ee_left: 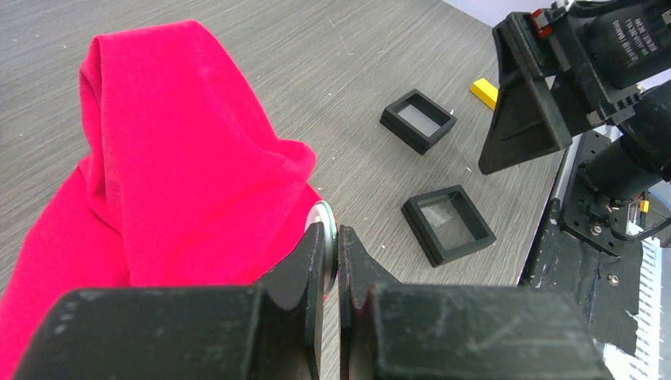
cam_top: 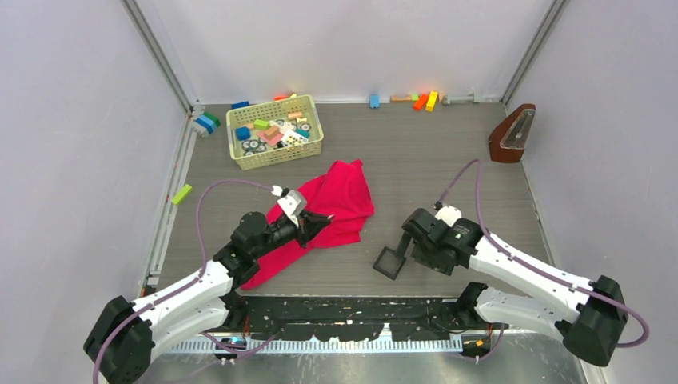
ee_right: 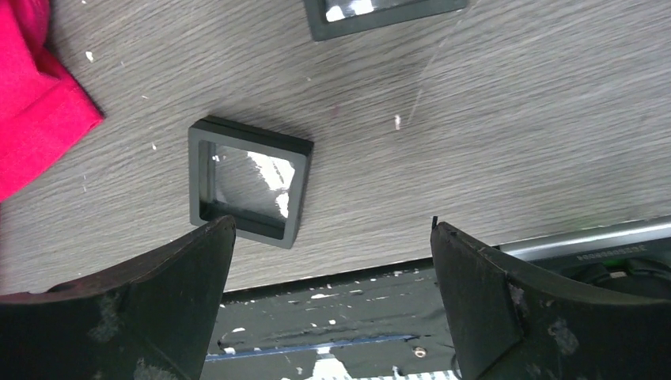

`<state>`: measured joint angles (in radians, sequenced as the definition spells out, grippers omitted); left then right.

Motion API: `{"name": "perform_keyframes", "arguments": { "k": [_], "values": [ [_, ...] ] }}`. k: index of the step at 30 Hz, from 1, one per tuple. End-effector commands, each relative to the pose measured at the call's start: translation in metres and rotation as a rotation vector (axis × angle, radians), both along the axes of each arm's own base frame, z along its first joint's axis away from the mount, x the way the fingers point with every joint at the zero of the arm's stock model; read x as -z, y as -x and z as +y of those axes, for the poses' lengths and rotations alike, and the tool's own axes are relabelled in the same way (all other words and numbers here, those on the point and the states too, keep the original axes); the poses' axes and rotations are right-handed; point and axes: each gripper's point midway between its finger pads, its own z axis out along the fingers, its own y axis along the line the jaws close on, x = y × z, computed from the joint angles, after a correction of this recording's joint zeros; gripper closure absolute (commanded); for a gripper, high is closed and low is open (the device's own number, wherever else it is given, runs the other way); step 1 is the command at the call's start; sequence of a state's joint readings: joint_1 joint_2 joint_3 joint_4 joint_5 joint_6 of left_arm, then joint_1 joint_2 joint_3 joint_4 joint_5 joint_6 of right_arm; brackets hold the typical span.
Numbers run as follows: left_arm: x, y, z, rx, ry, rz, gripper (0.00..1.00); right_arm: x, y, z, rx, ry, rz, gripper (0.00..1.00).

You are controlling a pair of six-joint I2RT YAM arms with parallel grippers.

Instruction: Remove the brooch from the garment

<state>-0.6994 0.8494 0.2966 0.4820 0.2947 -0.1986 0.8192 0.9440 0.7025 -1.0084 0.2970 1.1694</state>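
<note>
The crimson-pink garment (cam_top: 340,200) lies crumpled at the table's middle, its folds filling the left of the left wrist view (ee_left: 174,158). My left gripper (cam_top: 318,226) (ee_left: 339,233) is shut on the brooch (ee_left: 323,211), a thin pale round disc held edge-on at the garment's lower right edge. Whether it is still pinned to the cloth I cannot tell. My right gripper (cam_top: 397,250) (ee_right: 332,228) stands open and empty just above a small black square tray (ee_right: 249,180) (cam_top: 389,262). A corner of the garment (ee_right: 32,103) shows at the far left of the right wrist view.
A second black tray (ee_left: 418,119) (ee_right: 380,12) lies beyond the first (ee_left: 449,223). A yellow basket (cam_top: 276,102) of toy blocks stands at the back left, loose blocks (cam_top: 424,100) line the back wall, and a brown wedge-shaped object (cam_top: 512,134) sits at the back right.
</note>
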Motion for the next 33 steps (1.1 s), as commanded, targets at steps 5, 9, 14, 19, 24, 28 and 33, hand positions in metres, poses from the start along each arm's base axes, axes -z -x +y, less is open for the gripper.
{"name": "perform_keyframes", "arguments": {
  "k": [5,9,14,19,24,28,33],
  "values": [
    [-0.015,0.0,-0.002,0.011,0.039,-0.063,1.0,-0.001,-0.023,0.036,0.131,-0.09,-0.124,0.01],
    [-0.014,0.0,-0.002,0.012,0.037,-0.062,1.0,0.002,-0.027,0.052,0.129,-0.118,-0.138,0.01],
    [-0.014,0.0,-0.003,0.017,0.036,-0.061,1.0,0.012,-0.025,0.068,0.117,-0.1,-0.114,0.04],
    [-0.015,0.0,-0.003,0.015,0.037,-0.062,1.0,0.017,-0.023,0.072,0.129,-0.061,-0.115,0.04],
    [-0.015,0.0,-0.003,0.016,0.037,-0.064,1.0,0.022,-0.024,0.074,0.141,-0.06,-0.117,0.03],
    [-0.015,0.001,-0.003,0.018,0.037,-0.062,1.0,0.025,-0.025,0.079,0.134,-0.066,-0.113,0.03],
    [-0.014,0.001,-0.003,0.019,0.035,-0.059,1.0,0.029,-0.026,0.083,0.129,-0.054,-0.105,0.03]
  ]
}}
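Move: The nearer of two small black trays, the one the empty right hand goes for, lies about 7 cm to its left, roughly 1 cm ahead and some 6 cm below. The other tray stands some 9 cm ahead and 2 cm to the right of the hand; the red garment's middle is about 27 cm left and 9 cm ahead. From the left hand the nearer tray is roughly 15 cm right, 8 cm back and 15 cm below. Leftward first, almost level, then also sinking, the right hand travels about 7 cm left and 4 cm down to bring its wide-open fingers over the nearer black tray, slowing towards the end. Its fingers stay open, pointing steeply down, with only a slight clockwise turn of the wrist. The left hand stays still and keeps the brooch pinched. ##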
